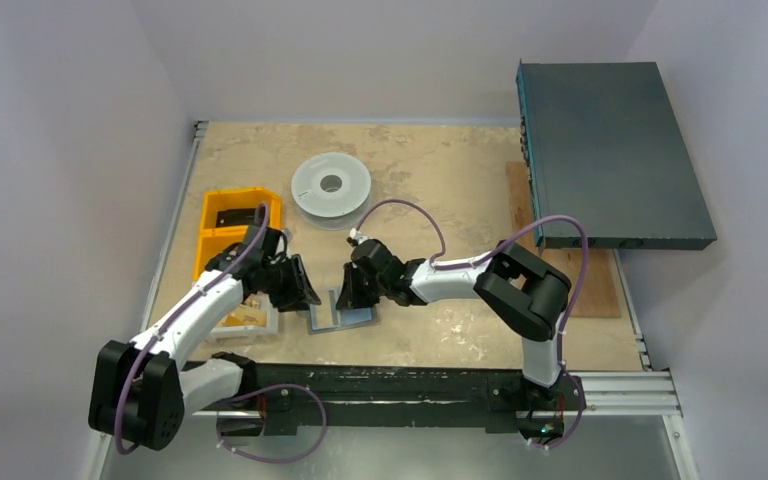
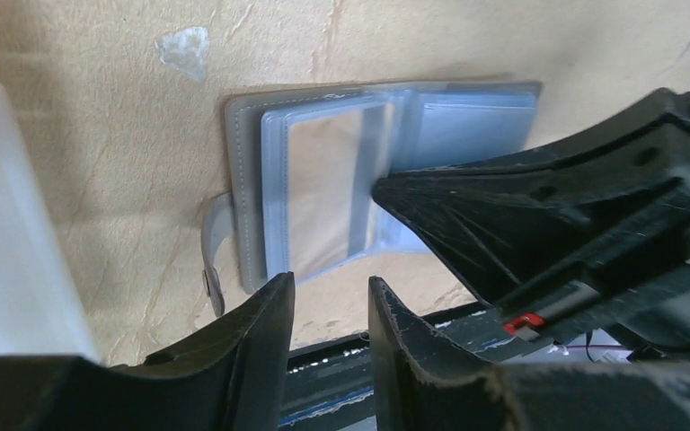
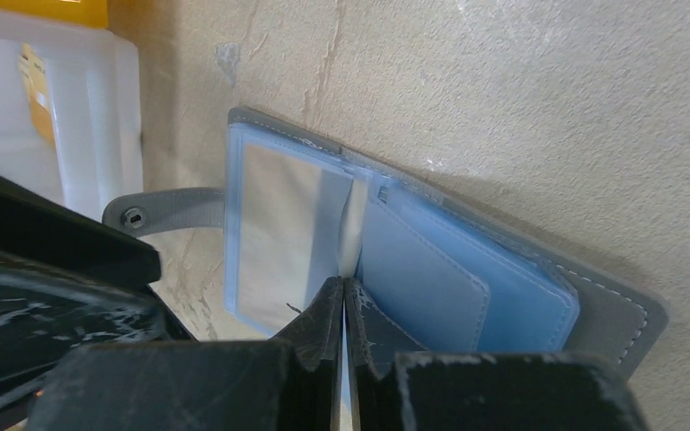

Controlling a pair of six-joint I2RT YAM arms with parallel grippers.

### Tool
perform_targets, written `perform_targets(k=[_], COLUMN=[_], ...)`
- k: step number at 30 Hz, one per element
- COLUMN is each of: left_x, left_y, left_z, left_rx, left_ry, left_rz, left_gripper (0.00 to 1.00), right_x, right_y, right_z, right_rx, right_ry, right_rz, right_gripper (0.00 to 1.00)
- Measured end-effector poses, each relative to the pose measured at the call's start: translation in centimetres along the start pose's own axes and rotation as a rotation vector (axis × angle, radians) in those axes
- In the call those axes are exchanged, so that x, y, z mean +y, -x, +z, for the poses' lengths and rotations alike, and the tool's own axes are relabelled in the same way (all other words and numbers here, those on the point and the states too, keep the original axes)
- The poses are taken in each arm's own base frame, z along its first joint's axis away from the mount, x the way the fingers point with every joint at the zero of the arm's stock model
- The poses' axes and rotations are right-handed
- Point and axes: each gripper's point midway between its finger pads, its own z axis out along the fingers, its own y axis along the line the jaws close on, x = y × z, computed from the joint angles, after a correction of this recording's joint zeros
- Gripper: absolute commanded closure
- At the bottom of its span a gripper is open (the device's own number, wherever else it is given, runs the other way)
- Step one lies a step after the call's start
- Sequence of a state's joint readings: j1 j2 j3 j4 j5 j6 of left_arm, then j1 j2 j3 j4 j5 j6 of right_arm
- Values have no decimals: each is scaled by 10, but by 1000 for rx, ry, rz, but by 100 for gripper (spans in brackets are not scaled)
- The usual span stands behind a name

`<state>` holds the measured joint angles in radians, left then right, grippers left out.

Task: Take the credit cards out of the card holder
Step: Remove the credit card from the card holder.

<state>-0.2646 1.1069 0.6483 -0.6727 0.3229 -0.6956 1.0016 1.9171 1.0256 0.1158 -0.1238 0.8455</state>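
Note:
The slate-grey card holder (image 1: 341, 317) lies open on the table, showing clear plastic sleeves (image 2: 323, 180) and a bluish inner pocket (image 3: 431, 269). Its snap strap (image 3: 153, 214) sticks out to the side. My right gripper (image 3: 343, 285) is shut at the fold, pinching a thin pale sleeve page that stands on edge between its fingers. My left gripper (image 2: 331, 283) hovers just off the holder's near-left edge, partly open, with only table and black rail showing in the gap. In the top view both grippers (image 1: 310, 292) (image 1: 348, 290) meet over the holder. No credit card shows apart from the sleeves.
Yellow bins (image 1: 230, 225) and a clear plastic box (image 1: 245, 318) sit left of the holder. A pale grey spool (image 1: 331, 185) lies behind it. A dark teal case (image 1: 610, 150) overhangs a wooden board (image 1: 570, 260) at the right. A black rail (image 1: 390, 385) runs along the near edge.

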Motion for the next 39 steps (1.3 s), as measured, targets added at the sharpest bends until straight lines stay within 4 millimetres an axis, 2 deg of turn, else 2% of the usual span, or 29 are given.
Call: perform_targets(k=[10,17,22,25,30,35,39], left_x=[16,13,12,11,0,-6,-7], left_y=[-23,-23,-23,-24,-23,-22,-22], left_z=[31,40,40,39,33,28,25], left_rx=[82,80,79,77,60,39,32], left_ry=[57,49,50,46,-1,-21,-11], left_rz=[-12,-15,-25,-27,-19,-13,-11], left_gripper=[65,68,89,100,100,100,100], right_x=[-1,-1,-1,-1,1,-2,-3], right_y=[0,0,0,0,2,4,10], right_z=[0,0,0,0,-6,-18,-33], right_rx=[3,5,10,10,15,41,47], right_ry=[31,39,44,45,39,4,-21], right_rz=[12,15,18,17,5,-10,-14], right_gripper=[100,100,100,92,77,69,67])
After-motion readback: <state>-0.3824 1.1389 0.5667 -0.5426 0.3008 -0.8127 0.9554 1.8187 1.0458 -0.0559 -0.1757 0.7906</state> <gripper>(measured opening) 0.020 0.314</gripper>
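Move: The holder lies open. Its left-hand clear page is centred about 3 cm ahead, 3 cm right and 5 cm below the open left fingers. That page's middle is some 3 cm left of the shut right fingertips, about level fore and aft and 1 cm below. The blue right-hand pocket sits about 7 cm right of that page and 1 cm farther out; the grey strap is about 3 cm left of the left hand and 1 cm back. The clear page's free outer edge, near its near corner, is what the left hand sinks to, down about 4.5 cm with a little back and right; its fingers shut and pinch that edge, then lift it about 2 cm, easing right. The right hand first stays shut by the spine, then opens and draws up and right about 2.5 cm each, off the page. ##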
